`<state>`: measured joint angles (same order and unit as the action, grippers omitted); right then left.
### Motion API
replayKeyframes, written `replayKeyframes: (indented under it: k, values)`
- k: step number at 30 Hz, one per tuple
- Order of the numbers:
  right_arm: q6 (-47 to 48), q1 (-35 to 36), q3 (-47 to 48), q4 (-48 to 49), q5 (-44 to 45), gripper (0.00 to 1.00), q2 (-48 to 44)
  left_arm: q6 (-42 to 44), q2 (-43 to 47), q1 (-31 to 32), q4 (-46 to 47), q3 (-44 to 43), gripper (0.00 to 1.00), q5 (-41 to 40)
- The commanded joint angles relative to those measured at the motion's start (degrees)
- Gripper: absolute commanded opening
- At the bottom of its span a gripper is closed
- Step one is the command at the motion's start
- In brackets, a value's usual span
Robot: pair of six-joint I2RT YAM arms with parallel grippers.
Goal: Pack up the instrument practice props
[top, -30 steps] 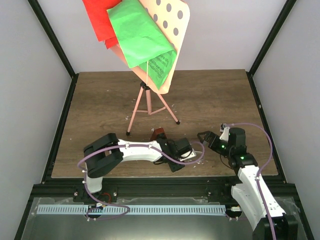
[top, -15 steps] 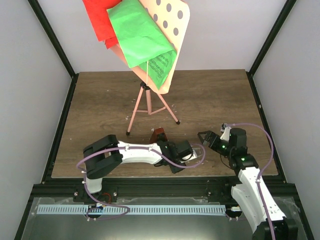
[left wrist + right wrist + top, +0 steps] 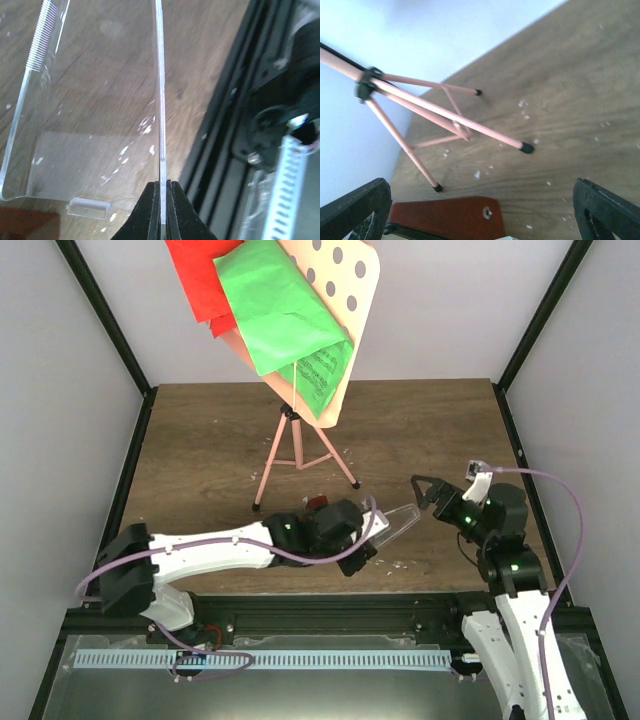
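The pink tripod music stand point(image 3: 296, 445) stands at mid-table, its hole-dotted desk point(image 3: 352, 285) carrying a green music sheet point(image 3: 280, 320) and a red one point(image 3: 198, 280). In front of it, the reddish-brown metronome point(image 3: 319, 504) is partly hidden by my left gripper point(image 3: 370, 531). That gripper point(image 3: 163, 187) is shut on one wall of the clear plastic cover point(image 3: 159, 90), which sticks out rightward point(image 3: 398, 523). My right gripper point(image 3: 428, 490) is open beside the cover's tip. In the right wrist view, the right gripper point(image 3: 481, 207) faces the metronome point(image 3: 445, 217) and tripod legs point(image 3: 445, 116).
Small white flecks point(image 3: 345, 453) are scattered on the wooden table around the tripod feet. A black frame rail point(image 3: 300, 610) runs along the near table edge. Grey walls close in the left, right and back.
My left gripper has shut on the clear cover and the arm has stretched out, tilting the cover up to the right. My right gripper has drawn back, up and to the right.
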<state>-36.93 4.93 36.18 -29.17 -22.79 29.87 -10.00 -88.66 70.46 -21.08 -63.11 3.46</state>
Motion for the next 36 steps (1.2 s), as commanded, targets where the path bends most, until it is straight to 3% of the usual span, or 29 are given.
replayKeyframes:
  k: [1,5,7,11,15,18,23,36]
  values:
    - [-0.3,-0.6,6.2,-2.4,-2.5,1.00,-1.6,-8.8,5.7,-2.2,5.9,0.6,0.00,8.6]
    - [0.8,-0.6,11.0,-0.7,-7.0,1.00,-1.8,-17.1,13.7,-6.3,14.6,6.4,0.00,18.3]
    - [1.7,-0.6,11.9,2.8,-14.1,1.00,-1.9,-21.2,19.2,-8.0,19.8,10.8,0.00,22.6]
    - [-1.6,-0.6,9.2,15.7,-30.9,1.00,-1.1,-29.8,27.1,-11.2,29.9,17.6,0.00,28.7]
    - [-11.7,-0.4,3.9,29.7,-38.6,1.00,0.1,-37.7,30.4,-13.4,38.5,21.9,0.00,34.8]
    - [-12.4,0.4,3.7,31.7,-39.2,1.00,0.3,-41.7,31.4,-13.7,46.8,24.3,0.00,36.4]
    - [-11.5,3.7,5.5,30.8,-39.9,1.00,2.3,-45.2,31.6,-14.4,52.2,25.7,0.00,38.1]
    - [-11.2,22.8,6.8,34.8,-27.5,0.99,9.0,-45.2,30.9,-14.6,52.1,25.2,0.00,37.7]
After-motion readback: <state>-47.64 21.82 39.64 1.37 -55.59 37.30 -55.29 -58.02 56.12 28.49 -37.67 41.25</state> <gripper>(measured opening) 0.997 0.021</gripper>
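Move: The clear cover is already pinched by its edge in the left fingers, its middle some 4 cm ahead, 5 cm to the right and about level. From the open right hand, that cover lies about 4 cm back, 7 cm left and 9 cm lower. The brown metronome sits roughly 9 cm ahead, 9 cm left and 10 cm below the left hand; the nearest tripod foot is about 8 cm ahead, 18 cm left and 24 cm below the right hand. The clear cover goes up some 19 cm in the left hand's kept grip, then also about 7 cm left and a little back, as that wrist swings its fingers from slanting down to level, pointing right, and rolls some 30 degrees. The right hand, still wide open, first rises about 12 cm, then goes left and back, turning roughly 50 degrees counter-clockwise to face the cover. ##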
